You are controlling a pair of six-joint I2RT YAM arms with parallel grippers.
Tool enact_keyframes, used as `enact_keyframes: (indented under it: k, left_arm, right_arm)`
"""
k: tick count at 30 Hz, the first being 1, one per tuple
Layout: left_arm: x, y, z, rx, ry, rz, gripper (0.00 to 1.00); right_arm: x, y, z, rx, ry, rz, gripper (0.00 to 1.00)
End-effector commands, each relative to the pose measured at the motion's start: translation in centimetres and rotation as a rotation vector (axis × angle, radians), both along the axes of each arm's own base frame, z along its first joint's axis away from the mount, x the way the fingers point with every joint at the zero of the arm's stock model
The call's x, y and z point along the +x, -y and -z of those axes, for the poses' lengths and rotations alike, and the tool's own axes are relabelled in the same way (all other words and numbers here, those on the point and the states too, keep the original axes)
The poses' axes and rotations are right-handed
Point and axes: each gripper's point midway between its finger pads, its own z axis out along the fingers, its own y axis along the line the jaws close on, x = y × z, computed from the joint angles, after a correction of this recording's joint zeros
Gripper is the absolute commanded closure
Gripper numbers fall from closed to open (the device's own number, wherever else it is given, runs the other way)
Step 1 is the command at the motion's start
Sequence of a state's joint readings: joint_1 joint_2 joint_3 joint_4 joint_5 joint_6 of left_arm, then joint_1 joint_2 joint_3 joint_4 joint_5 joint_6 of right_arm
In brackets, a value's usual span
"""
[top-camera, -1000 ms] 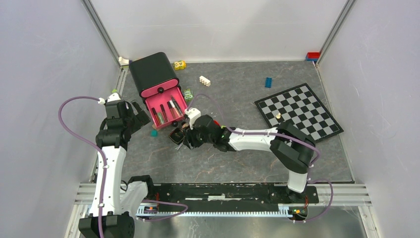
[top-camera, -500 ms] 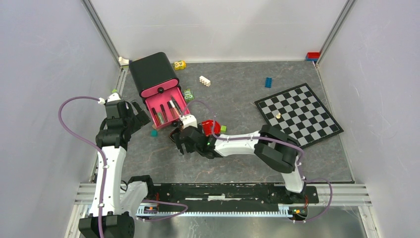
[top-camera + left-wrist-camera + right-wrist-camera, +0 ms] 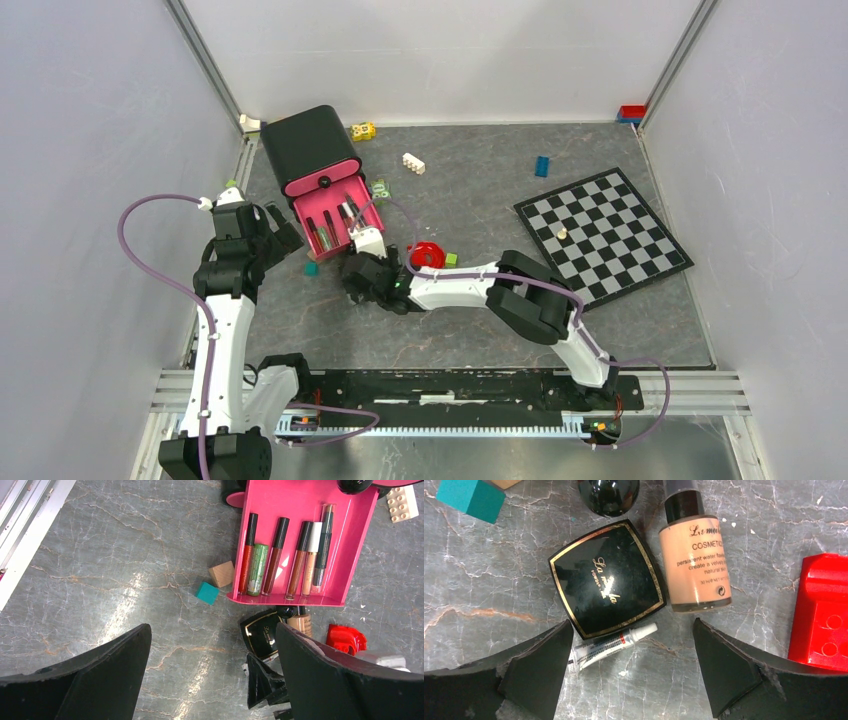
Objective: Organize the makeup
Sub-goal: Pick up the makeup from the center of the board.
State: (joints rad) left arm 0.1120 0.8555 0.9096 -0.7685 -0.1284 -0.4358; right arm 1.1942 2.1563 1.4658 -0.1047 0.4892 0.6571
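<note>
The makeup is split between a pink drawer [image 3: 355, 540] and the table. In the drawer lie several slim tubes [image 3: 275, 555]. In front of the drawer lie a square black compact [image 3: 607, 577], a beige black-capped bottle [image 3: 694, 562] and a small white tube [image 3: 611, 646]. My right gripper [image 3: 631, 630] hovers open over these three, with its fingers either side of the white tube and nothing gripped. My left gripper [image 3: 212, 627] is open above bare table, left of the compact [image 3: 262, 632]. In the top view the right gripper [image 3: 360, 280] is at the drawer's front and the left gripper [image 3: 275, 232] is to its left.
A red D-shaped piece [image 3: 824, 610] lies right of the bottle. A teal cube [image 3: 207, 592] and a wooden cube [image 3: 221, 573] sit by the drawer's left side. The black organiser box [image 3: 308, 148] stands behind the drawer. A chessboard [image 3: 603, 232] lies at the right, with loose bricks [image 3: 413, 163] behind.
My right arm has swung left towards the drawer's front and its jaws have opened wide. The left arm has not moved.
</note>
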Motion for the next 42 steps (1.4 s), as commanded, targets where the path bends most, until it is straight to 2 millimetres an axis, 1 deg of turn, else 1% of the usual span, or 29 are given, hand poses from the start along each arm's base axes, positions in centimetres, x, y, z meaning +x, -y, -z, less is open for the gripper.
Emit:
enact_keyframes:
  k: [1,3,7,13,16,19,22,25,27,31,36,40,42]
  left_arm:
    - [0.5,-0.3,-0.9,0.012,0.045,0.000,0.00]
    - [0.6,-0.2,-1.0,0.012,0.046,0.001,0.00]
    - [0.6,-0.3,-0.9,0.012,0.044,0.000,0.00]
    - [0.6,-0.2,-0.9,0.011,0.042,0.000,0.00]
    - [0.6,-0.2,-0.9,0.010,0.042,0.001,0.00]
    - [0.6,-0.2,-0.9,0.011,0.042,0.002,0.00]
    - [0.6,-0.2,-0.9,0.011,0.042,0.001,0.00]
    - [0.6,-0.3,-0.9,0.013,0.044,-0.001,0.00]
    - [0.5,-0.3,-0.9,0.013,0.044,-0.001,0.00]
    - [0.6,-0.3,-0.9,0.013,0.043,-0.001,0.00]
    - [0.6,-0.3,-0.9,0.012,0.043,0.000,0.00]
    - [0.6,-0.3,-0.9,0.011,0.043,0.000,0.00]
    - [0.6,-0.2,-0.9,0.011,0.044,0.002,0.00]
  right_arm:
    - [0.1,0.3,1.5,-0.096,0.020,0.006,0.06]
    - [-0.1,1.1,2.1,-0.131,0.019,0.004,0.08]
    - [-0.9,3.8,3.3,-0.199,0.012,-0.011,0.13]
    - [-2.5,8.1,3.8,-0.265,-0.005,-0.024,0.14]
    - [-3.0,9.2,4.0,-0.248,-0.016,-0.045,0.17]
    - [-3.2,9.0,4.3,-0.227,-0.022,-0.088,0.19]
    - [-3.1,8.2,4.8,-0.201,-0.059,-0.143,0.22]
    - [-2.9,7.5,5.0,-0.177,-0.073,-0.202,0.25]
    - [-2.7,6.5,4.5,-0.147,-0.058,-0.261,0.27]
    - [-2.8,5.7,4.2,-0.155,-0.035,-0.392,0.32]
    - [-2.9,5.5,4.5,-0.198,-0.017,-0.526,0.32]
    - [-3.3,5.1,4.8,-0.195,-0.024,-0.628,0.32]
    - [-3.2,5.0,4.9,-0.202,-0.024,-0.654,0.36]
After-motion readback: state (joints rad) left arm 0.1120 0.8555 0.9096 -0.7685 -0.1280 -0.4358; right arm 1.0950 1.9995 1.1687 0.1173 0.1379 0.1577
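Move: The small makeup tube lies almost under the right hand, about 1 cm back, 1 cm to its left and 2 cm below, beside its left finger with the cap pointing forward-right. The black powder compact is about 3 cm ahead and 3 cm left, the foundation bottle 6 cm ahead and 1 cm right, the red toy 6 cm ahead and 11 cm right. From the idle left hand, the tube lies some 3 cm back, 9 cm right and 18 cm below. Low over the table, the right hand eases down about 1 cm and sweeps some 6 cm to its right and a little back, away from the compact, its left finger pushing the tube along and round. It then comes back about 1.5 cm left and slightly forward while turning some 25 degrees counter-clockwise, and its fingers narrow from nearly wide open to about two thirds, without closing on the tube. ##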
